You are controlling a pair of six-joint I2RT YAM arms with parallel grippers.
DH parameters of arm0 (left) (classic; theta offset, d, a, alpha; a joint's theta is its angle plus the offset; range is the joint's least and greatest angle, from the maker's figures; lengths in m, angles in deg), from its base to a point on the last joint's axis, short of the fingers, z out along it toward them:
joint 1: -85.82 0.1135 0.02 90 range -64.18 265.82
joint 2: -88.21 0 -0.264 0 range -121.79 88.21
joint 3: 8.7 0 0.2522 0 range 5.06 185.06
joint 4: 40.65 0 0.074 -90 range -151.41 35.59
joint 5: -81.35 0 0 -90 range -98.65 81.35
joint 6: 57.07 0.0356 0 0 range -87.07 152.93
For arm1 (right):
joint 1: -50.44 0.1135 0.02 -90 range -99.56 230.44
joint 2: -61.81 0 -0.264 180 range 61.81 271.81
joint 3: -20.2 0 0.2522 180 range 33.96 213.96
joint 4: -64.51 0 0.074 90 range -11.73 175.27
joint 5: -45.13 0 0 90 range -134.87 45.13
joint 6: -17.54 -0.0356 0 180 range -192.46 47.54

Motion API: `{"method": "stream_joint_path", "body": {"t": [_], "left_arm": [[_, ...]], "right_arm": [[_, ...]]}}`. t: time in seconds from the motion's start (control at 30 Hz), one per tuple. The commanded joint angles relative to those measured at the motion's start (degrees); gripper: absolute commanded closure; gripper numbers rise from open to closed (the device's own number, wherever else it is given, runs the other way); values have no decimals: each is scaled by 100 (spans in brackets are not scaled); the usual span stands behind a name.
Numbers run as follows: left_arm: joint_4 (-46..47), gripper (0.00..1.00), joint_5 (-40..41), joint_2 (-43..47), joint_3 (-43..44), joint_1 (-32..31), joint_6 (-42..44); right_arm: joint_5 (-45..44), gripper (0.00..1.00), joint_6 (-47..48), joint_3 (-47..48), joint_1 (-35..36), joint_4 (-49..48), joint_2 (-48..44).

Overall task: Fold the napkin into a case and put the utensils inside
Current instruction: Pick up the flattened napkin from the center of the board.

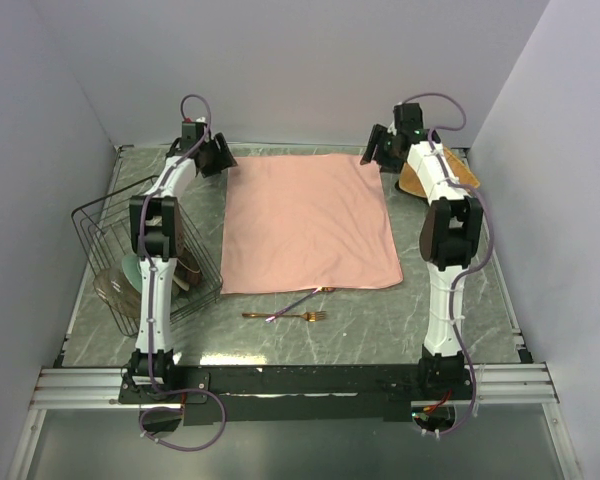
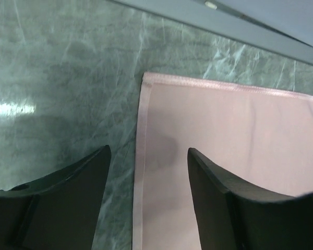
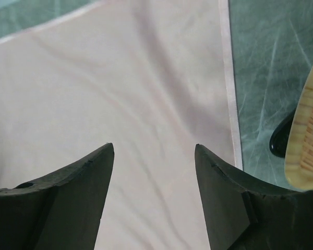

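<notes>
The salmon-pink napkin [image 1: 308,222] lies spread flat as a square in the middle of the table. My left gripper [image 1: 220,157] hovers at its far left corner. In the left wrist view that gripper [image 2: 148,153] is open, its fingers either side of the napkin's [image 2: 224,156] left hem with nothing between them. My right gripper [image 1: 378,150] is at the far right corner. It [image 3: 154,147] is open over the wrinkled napkin [image 3: 120,88], just inside the right hem. The gold fork [image 1: 290,316] lies in front of the napkin. The purplish-handled spoon [image 1: 302,302] slants across it, up to the napkin's near edge.
A black wire rack [image 1: 100,225] holding crockery stands at the left, beside the left arm. An orange-tan woven mat [image 1: 438,172] lies at the back right, close to the right gripper. The mat [image 3: 308,140] has a dark object [image 3: 280,141] under its edge.
</notes>
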Motion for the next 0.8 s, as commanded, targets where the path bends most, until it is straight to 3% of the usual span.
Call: {"method": "stream_joint_path", "body": {"t": [0.0, 0.4, 0.5, 0.7, 0.77], "left_arm": [[99, 34, 5, -354, 362, -62, -189], [-68, 52, -179, -873, 872, -343, -22], [-86, 62, -162, -926, 943, -387, 4], [54, 99, -3, -786, 987, -440, 338], [344, 99, -82, -610, 873, -449, 600]], "right_arm": [[191, 28, 122, 50, -88, 162, -582], [279, 28, 192, 155, -405, 382, -723], [288, 28, 192, 85, -414, 374, -785], [437, 29, 245, -3, -414, 365, -802], [586, 33, 306, 15, -563, 347, -776]]}}
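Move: Just ahead of the open left fingers lies the napkin's far-left corner, about 4 cm forward, 1 cm right and 2 cm below; its left hem already runs between the fingertips. The counter's back rim is some 8 cm straight ahead, and the dish rack's middle sits roughly 28 cm back and 15 cm left, about level in height. From the right hand that corner is around 35 cm left, 11 cm forward and 9 cm lower. Closing from wide open to nearly shut, the left fingers pinch the napkin's left hem just short of its far-left corner, the hand first edging forward about 2 cm, then going right some 5 cm, low over the counter. The empty right hand, still open, lifts about 4 cm, then goes right about as far, towards the woven basket. ##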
